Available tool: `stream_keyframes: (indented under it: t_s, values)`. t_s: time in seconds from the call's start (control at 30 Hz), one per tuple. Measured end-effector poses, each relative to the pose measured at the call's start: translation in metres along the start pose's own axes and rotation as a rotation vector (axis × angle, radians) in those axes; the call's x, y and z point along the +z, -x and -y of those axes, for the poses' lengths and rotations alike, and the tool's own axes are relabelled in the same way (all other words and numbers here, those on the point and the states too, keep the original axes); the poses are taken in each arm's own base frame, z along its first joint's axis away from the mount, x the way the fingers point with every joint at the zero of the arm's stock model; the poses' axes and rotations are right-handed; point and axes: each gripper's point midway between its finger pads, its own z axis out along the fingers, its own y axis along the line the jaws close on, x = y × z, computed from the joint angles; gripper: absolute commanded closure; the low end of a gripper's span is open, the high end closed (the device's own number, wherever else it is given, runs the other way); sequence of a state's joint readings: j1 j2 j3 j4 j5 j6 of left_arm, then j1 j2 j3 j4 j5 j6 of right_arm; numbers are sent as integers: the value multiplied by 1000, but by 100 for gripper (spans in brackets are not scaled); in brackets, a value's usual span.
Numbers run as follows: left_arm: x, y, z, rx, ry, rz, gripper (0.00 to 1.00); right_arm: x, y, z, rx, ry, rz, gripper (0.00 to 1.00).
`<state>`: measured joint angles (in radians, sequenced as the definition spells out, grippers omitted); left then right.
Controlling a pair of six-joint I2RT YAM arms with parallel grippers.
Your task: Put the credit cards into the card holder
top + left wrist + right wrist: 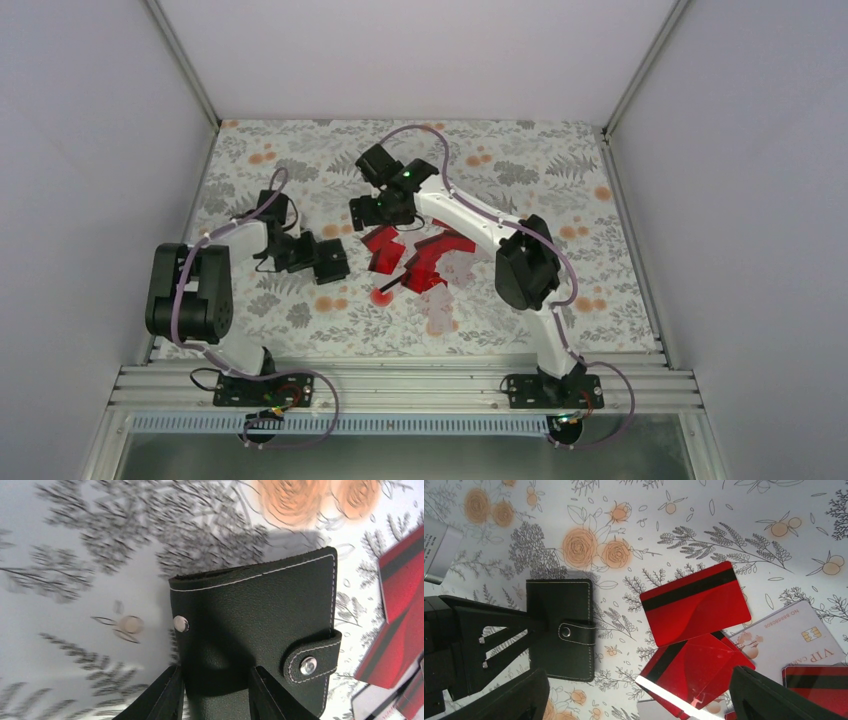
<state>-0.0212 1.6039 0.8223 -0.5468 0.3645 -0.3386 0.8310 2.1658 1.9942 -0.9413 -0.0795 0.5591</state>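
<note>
The black card holder (260, 605) lies on the flowered cloth with its snap strap folded over one edge. It also shows at the left of the right wrist view (569, 605). My left gripper (215, 695) is over its near end, jaws partly closed. One finger is at the holder's edge and the other lies across its face; whether they pinch it is unclear. Several red credit cards (415, 255) lie overlapped mid-table, one black-striped (694, 602) and another below it (704, 662). My right gripper (636, 700) hovers wide open above them, holding nothing.
A white VIP card (794, 635) with a gold chip lies among the red ones. A small red round spot (381, 296) sits on the cloth in front of the pile. White walls and aluminium rails (400, 385) bound the table.
</note>
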Motion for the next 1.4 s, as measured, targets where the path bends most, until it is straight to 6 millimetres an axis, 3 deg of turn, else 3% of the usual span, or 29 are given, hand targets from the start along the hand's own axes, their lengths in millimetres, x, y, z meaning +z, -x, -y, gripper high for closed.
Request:
stream_keyframes:
  t_s: [0.27, 0.4, 0.53, 0.77, 1.1, 1.4]
  values:
    - [9, -17, 26, 54, -30, -43, 66, 9, -14, 2, -9, 13, -50, 15]
    - [10, -21, 30, 62, -33, -53, 66, 15, -21, 2, -23, 22, -70, 23]
    - [9, -24, 28, 60, -11, -67, 65, 26, -34, 6, -42, 21, -104, 24]
    - [1, -14, 24, 72, 39, -46, 65, 40, -49, -7, -111, 23, -133, 28]
    - [1, 0, 30, 103, -14, -23, 65, 81, -64, -24, -180, 13, -188, 30]
    - [12, -1, 31, 117, -44, -49, 66, 89, -62, -36, -203, 21, -185, 36]
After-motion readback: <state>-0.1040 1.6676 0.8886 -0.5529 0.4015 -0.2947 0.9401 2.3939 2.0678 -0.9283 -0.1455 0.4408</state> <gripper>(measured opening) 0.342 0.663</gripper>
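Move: The card holder already lies at my left fingertips: its middle is about 2 cm right of my left hand, level with it and some 1 cm lower. From my right hand that holder is roughly 11 cm left, 5 cm back and 11 cm down. Two red cards lie right of the holder, the farther one about 12 cm right and 5 cm out from it, the nearer one about 13 cm right and level. I sink my right hand about 9 cm, first drawing back nearly 5 cm, then swinging some 5 cm left towards the snap side of the card holder, turning about 15 degrees counter-clockwise and part-closing the wide fingers. My left fingers stay on the holder's left part, gap unchanged, dragging it right and slightly back, then easing forward with a 1 cm rise and dip. ##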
